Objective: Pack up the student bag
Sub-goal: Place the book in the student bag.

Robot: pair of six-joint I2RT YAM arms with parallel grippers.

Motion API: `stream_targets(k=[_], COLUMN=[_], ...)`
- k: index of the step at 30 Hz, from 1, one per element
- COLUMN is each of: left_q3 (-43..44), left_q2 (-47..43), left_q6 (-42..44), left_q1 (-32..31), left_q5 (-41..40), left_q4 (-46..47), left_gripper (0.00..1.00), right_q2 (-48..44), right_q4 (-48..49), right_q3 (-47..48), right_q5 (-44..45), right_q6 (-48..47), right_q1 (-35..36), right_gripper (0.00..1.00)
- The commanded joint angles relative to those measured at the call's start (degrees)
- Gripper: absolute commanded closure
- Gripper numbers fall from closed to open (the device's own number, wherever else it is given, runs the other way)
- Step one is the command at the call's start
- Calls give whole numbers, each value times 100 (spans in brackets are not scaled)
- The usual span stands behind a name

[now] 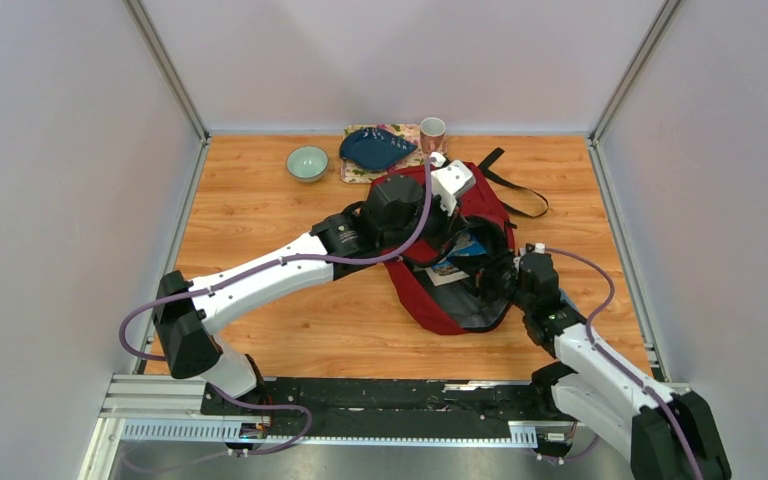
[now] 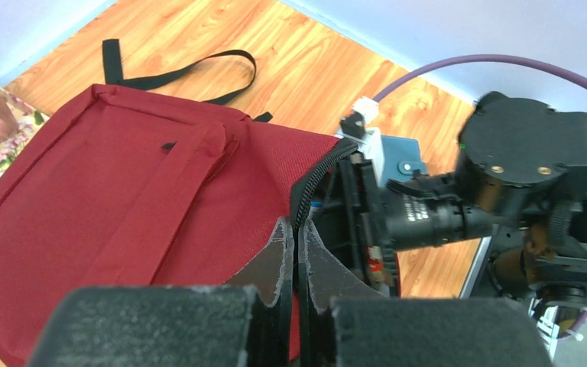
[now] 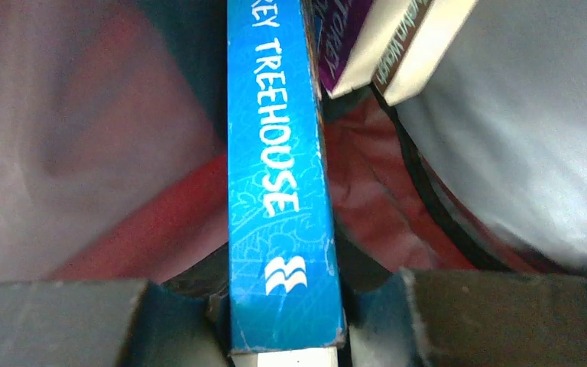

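Observation:
The student bag, dark red with black trim, lies open on the wooden table right of centre. My left gripper reaches over it from the left. In the left wrist view this gripper is shut on the bag's zipper edge and holds the opening up. My right gripper is at the bag's mouth. In the right wrist view that gripper is shut on a blue book with "TREEHOUSE" on its spine, held spine-up inside the red lining. Two more books lie deeper inside.
At the back of the table stand a green bowl, a dark blue dish on a floral mat and a pink cup. The bag's black strap trails to the right. Grey walls enclose the table on three sides.

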Motion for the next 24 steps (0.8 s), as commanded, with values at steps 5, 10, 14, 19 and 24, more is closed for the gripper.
stream_targets(k=[5,10,14,19,24], left_q3=[-78,-253,-377,-500,-596], left_q2=[-453,-506,-541,-602,-681], left_q6=[-284,-434,-460,-443,-399], left_q1=[-17,-17,-17,-17,-17], left_q5=[345,319,292,204,108], left_q4=[644,741,767,741,741], left_gripper=[100,100,100,100,100], right_q2=[1775,2884,3650,3818,3397], right_q4=[1868,2149,2114,1755,1306], right_q3=[929,1176,1299,1010,798], right_q5=[601,619,233,180,91], right_q6=[-181,-269,-637,-1418,-1920], right_q1=[-43,80,125,81,81], right_gripper=[94,77,59,37,31])
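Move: The right hand already grips the book at the bag's mouth; the middle of the student bag lies about 6 cm ahead, 6 cm left and 8 cm below. Two packed books lie roughly 12 cm ahead, 8 cm left and 8 cm below, the blue wallet some 19 cm right, 5 cm back and 13 cm down. From the left hand, holding up the flap, the bag's middle is about 4 cm ahead, 1 cm left, 25 cm below. Right hand pushes the book about 8 cm forward into the bag, then sinks 8, opening; left keeps the flap. ##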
